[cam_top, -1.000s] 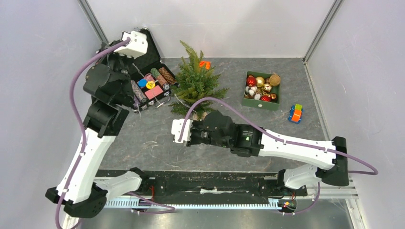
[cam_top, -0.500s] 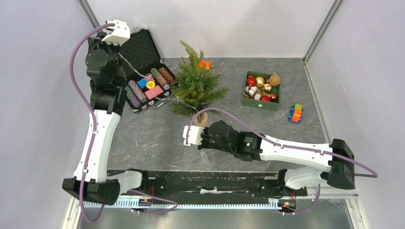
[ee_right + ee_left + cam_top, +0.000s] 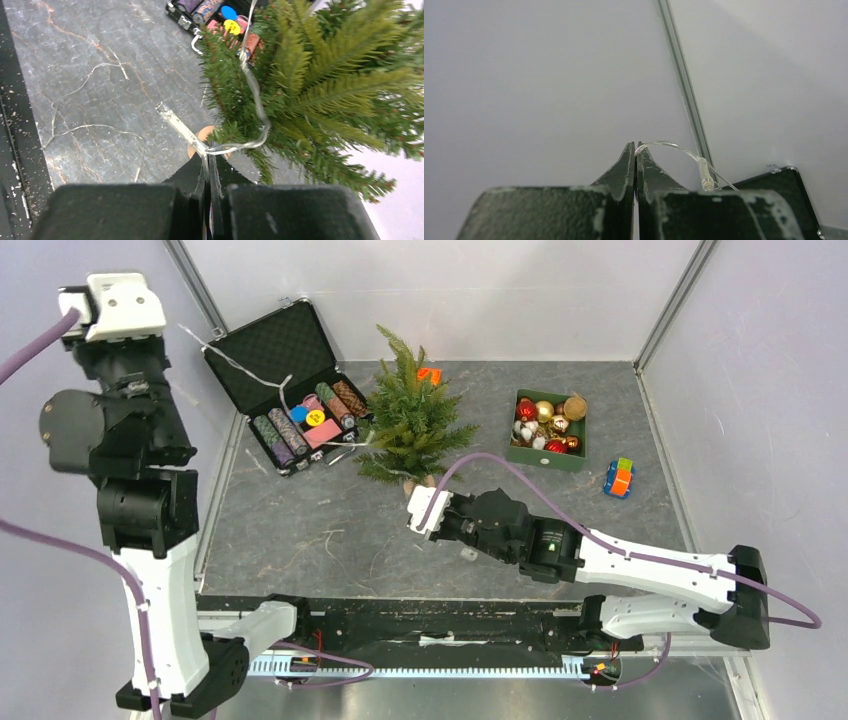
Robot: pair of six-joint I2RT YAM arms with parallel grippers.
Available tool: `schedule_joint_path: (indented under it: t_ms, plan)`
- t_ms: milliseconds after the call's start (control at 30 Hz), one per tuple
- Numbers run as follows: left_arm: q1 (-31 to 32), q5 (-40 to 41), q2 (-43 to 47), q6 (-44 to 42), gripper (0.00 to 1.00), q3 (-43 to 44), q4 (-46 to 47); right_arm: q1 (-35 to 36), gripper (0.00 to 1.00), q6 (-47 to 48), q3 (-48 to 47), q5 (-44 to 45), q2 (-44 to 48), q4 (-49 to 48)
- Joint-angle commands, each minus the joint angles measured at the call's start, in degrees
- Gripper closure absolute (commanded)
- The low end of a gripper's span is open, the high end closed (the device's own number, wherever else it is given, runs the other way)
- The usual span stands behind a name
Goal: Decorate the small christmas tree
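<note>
The small christmas tree (image 3: 410, 415) stands mid-table on its tan stump (image 3: 201, 136). A clear light string (image 3: 256, 102) is draped through its lower branches. My right gripper (image 3: 207, 161) sits low just in front of the stump, shut on that string. In the top view the string (image 3: 238, 364) runs from the tree over the briefcase lid, up and left towards my raised left arm. My left gripper (image 3: 636, 149) is high by the left wall, shut on the string's end (image 3: 672, 146), with a small bulb (image 3: 705, 174) hanging beside the fingers.
An open black briefcase (image 3: 285, 345) with colourful rolls stands left of the tree. A green box (image 3: 547, 455) of baubles sits to the right, a coloured cube (image 3: 619, 478) beyond it. An orange item (image 3: 429, 374) lies behind the tree. Loose wire lies on the table (image 3: 82, 129).
My left arm has lifted up and swung left, away from the briefcase, drawing the string out. My right gripper has slid right across the table, ending below the tree's stump.
</note>
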State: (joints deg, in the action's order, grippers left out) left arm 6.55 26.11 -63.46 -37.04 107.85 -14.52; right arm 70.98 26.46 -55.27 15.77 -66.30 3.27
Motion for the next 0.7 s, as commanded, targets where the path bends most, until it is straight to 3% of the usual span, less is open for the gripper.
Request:
schedule_joint_path:
  t_ms: [0, 167, 300, 433, 533, 667]
  plan:
    - [-0.2, 4.9, -1.2, -3.6, 0.98, -0.8, 3.2, -0.3, 1.00, 0.2, -1.7, 2.0, 4.2, -1.9]
    - [-1.4, 10.2, -1.0, -8.5, 0.98, 0.5, 7.9, -0.3, 1.00, 1.9, 0.0, -12.9, 7.8, 0.2]
    - [-2.2, 9.9, -1.0, -10.4, 0.98, -1.3, 9.7, -0.3, 1.00, 1.3, 0.9, -13.3, 7.1, -0.7]
    - [-2.5, 9.4, -1.2, -12.3, 0.98, -9.9, 14.0, -0.3, 1.00, -0.8, 2.3, -19.7, 3.4, -2.8]
    - [-2.6, 9.2, -3.1, -13.1, 0.98, -12.6, 18.9, -0.3, 1.00, -2.3, 3.3, -17.1, 0.3, -5.7]
    - [-2.6, 8.9, -9.0, -10.5, 0.98, -7.1, 18.7, -0.5, 1.00, -4.0, 2.2, -11.7, -3.6, -6.7]
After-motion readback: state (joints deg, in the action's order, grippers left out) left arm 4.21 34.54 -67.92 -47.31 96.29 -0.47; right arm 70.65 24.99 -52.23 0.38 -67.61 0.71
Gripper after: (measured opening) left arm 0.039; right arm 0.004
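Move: Both hands hold the string of lights stretched between them, the left one very high up. From the right hand the tree stands about 11 cm ahead and 2 cm to the left, its middle some 5 cm lower; the ornament box is roughly 20 cm ahead and 23 cm to the right. From the left hand the tree is about 3 cm ahead, 29 cm to the right and 42 cm below, with the open case's chip tray 16 cm ahead, 9 cm right and 62 cm below. Both hands keep their shut grips on the string of lights and swing it: the left first eases back a little and to its left, then sweeps about 7 cm forward and 6 cm down towards the open case, turning some 15 degrees counter-clockwise. The right rises about 4 cm while drawing back from the tree, then drops about 7 cm and shifts some 3 cm left, its wrist also swinging about 15 degrees counter-clockwise. ##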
